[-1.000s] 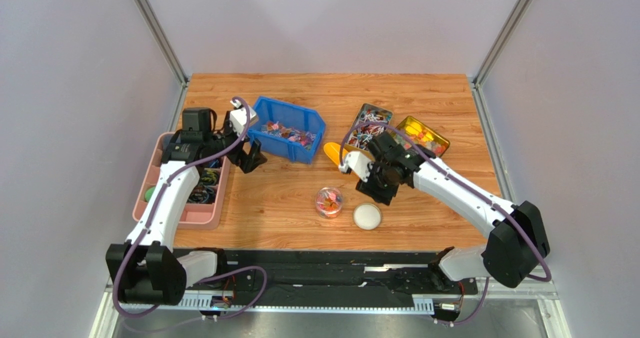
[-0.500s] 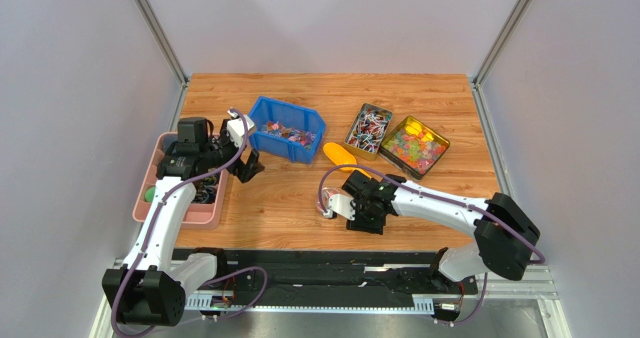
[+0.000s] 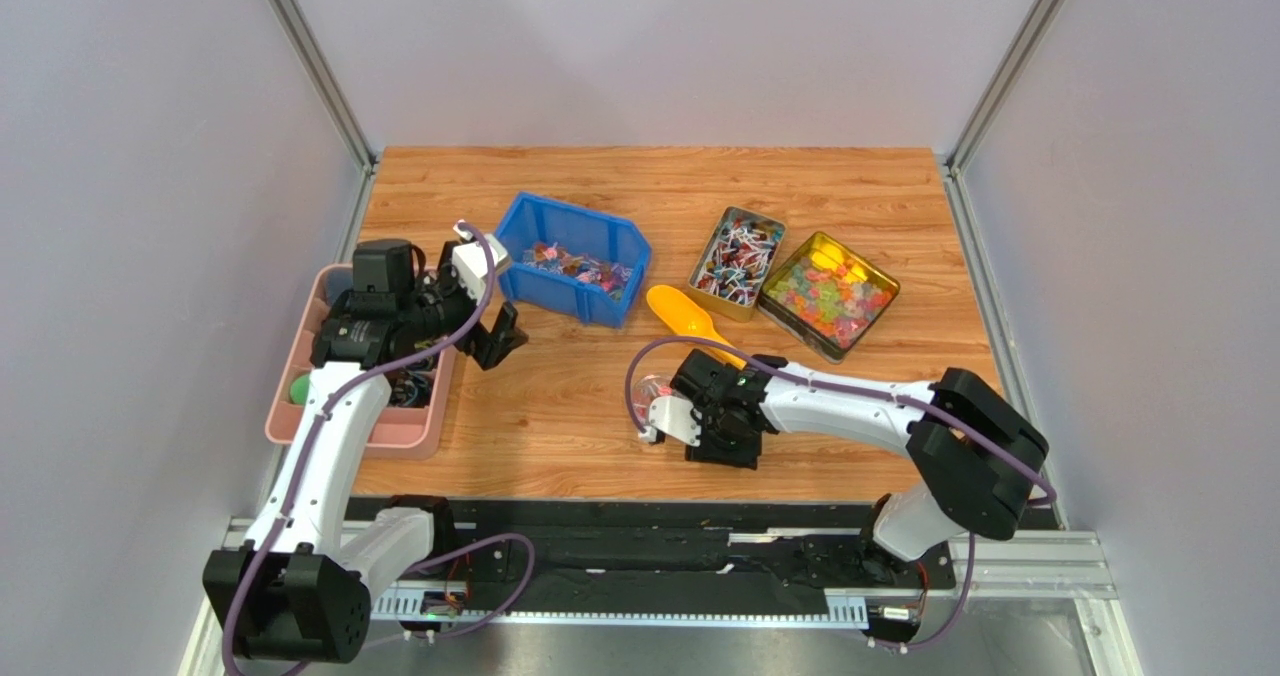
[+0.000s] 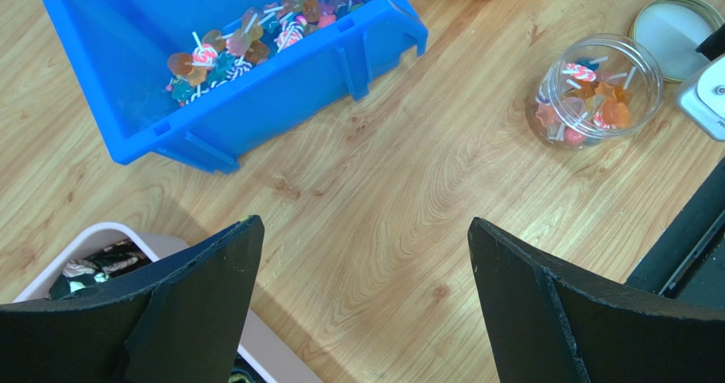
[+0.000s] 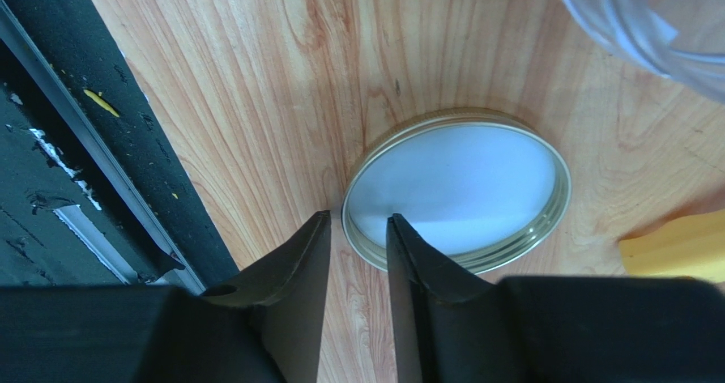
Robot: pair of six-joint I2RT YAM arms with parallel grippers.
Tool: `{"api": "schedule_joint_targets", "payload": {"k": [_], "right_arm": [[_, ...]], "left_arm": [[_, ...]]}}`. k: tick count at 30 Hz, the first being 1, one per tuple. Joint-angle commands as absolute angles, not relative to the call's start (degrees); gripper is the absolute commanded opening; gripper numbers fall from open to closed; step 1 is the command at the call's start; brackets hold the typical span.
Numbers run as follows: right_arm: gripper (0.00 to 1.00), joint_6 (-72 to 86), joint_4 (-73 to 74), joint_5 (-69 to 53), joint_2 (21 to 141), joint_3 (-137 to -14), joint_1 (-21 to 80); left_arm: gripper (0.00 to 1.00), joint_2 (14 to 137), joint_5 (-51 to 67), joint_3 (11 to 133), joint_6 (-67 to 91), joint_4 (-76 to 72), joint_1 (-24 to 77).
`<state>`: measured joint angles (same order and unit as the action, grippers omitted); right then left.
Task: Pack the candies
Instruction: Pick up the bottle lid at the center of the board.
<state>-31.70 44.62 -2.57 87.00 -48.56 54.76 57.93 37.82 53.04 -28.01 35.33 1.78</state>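
Note:
A clear jar (image 4: 596,90) holding a few candies stands on the wood near the front, partly hidden behind the right wrist in the top view (image 3: 649,394). Its round metal lid (image 5: 464,187) lies flat beside it. My right gripper (image 5: 357,221) is low over the lid's near rim, which sits between the narrowly open jaws. One finger is outside the lid and one is over it. More candies (image 4: 247,47) lie in the blue bin (image 3: 519,234). My left gripper (image 4: 364,223) hangs wide open and empty between the bin and the pink tray.
A yellow scoop (image 3: 679,313) lies between the bin and the jar. Two metal tins stand at the back right: one (image 3: 700,279) with wrapped sweets, one (image 3: 800,331) with gummies. The pink tray (image 3: 383,433) sits at the left edge. The black front rail (image 5: 128,145) is close to the lid.
The right arm came down from beside the tins to the lid near the front edge, and its jaws narrowed. The left arm shifted slightly and stayed open.

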Motion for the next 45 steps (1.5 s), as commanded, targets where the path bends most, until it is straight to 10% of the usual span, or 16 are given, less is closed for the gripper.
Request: {"api": "schedule_joint_targets", "payload": {"k": [1, 9, 45], "right_arm": [[0.31, -30.7, 43.2, -3.3, 87.7, -48.2, 55.5], [0.00, -30.6, 44.3, -4.6, 88.7, -48.3, 55.6], [0.00, -46.6, 88.9, -48.5, 83.1, -96.0, 44.6]], "left_arm": [[0.99, 57.0, 38.4, 52.2, -28.7, 33.6, 1.5], [0.99, 57.0, 38.7, 51.6, -28.0, 32.3, 1.5], [0.99, 69.1, 47.7, 65.0, -42.4, 19.5, 21.4]]}}
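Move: The lid's near rim is already between the right fingers; its middle lies about 3 cm straight ahead, level with the tips. The jar stands about 6 cm ahead and 9 cm left of the right hand, and the yellow scoop some 15 cm ahead and 3 cm left. From the left hand the lid is roughly 23 cm right, 10 cm back and 19 cm down. Right fingers pinch the lid's near rim and lift about 25 cm, bearing left; left hand shifts 11 cm right. ##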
